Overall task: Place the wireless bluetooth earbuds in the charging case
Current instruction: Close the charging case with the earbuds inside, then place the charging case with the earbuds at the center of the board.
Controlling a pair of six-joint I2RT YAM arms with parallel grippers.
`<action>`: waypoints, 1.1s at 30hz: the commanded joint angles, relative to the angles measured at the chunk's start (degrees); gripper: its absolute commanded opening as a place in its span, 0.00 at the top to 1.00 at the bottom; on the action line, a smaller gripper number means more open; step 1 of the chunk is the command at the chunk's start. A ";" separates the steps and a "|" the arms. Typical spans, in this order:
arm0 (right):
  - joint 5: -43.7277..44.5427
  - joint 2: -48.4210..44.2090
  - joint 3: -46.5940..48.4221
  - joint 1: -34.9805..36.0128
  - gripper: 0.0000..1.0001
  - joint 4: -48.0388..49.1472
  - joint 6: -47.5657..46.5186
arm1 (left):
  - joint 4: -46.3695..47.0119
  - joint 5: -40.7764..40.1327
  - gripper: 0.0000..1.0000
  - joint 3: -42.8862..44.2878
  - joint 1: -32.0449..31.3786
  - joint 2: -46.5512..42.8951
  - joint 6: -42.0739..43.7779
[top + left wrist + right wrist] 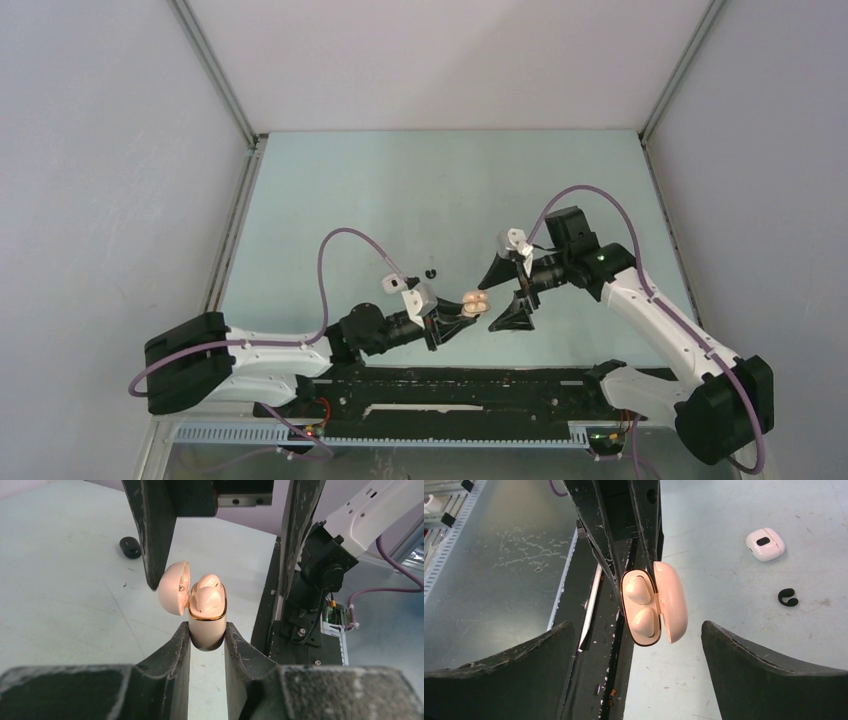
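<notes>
My left gripper (207, 630) is shut on the body of a beige charging case (207, 625) with a gold rim and holds it off the table. Its lid (175, 587) is swung open. Two beige earbuds (639, 591) sit side by side in the case's wells. My right gripper (638, 630) faces the case (476, 303) from the right. It is open, with nothing in it. Its black fingers (150, 530) stand on either side of the case without touching it. A black earbud (788, 597) lies loose on the table behind.
A white closed case (765, 544) rests on the table near the black earbud (430, 272). The black base rail (450, 385) runs along the near edge under both arms. Grey walls enclose the pale table (450, 180).
</notes>
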 commanded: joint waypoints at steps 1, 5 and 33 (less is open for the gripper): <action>1.51 0.33 0.93 1.26 0.01 -0.70 -2.72 | 1.79 0.32 1.00 3.18 0.05 0.81 0.47; 0.14 -2.05 0.93 1.31 0.01 -2.04 -3.51 | 0.99 -3.09 1.00 3.96 0.99 2.27 -2.63; 29.04 -2.26 -1.80 -3.92 0.05 18.56 14.50 | -31.00 -11.49 1.00 15.41 12.84 9.31 -26.92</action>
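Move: The open lid of the charging case stands about 2 cm ahead and 1 cm right of the left hand, which already pinches the case body; from the right hand, its fingers spread around the case, the lid lies some 2 cm ahead and 3 cm left, nearly level. Far below, on the table about 16 cm under the left hand, a black hook lies roughly 12 cm ahead and 8 cm left of it, and a white case some 10 cm ahead and 15 cm left. The left hand keeps its pinch on the case body and carries it forward into the right hand's front finger while the right draws back about 1 cm, pushing the lid shut. Then they part: the left goes on to about 9 cm forward, sinking 5 cm and swinging counter-clockwise and nose-down; the right, still wide open, rises, moves forward some 10 cm and sinks again, turning clockwise and easing slightly right. ##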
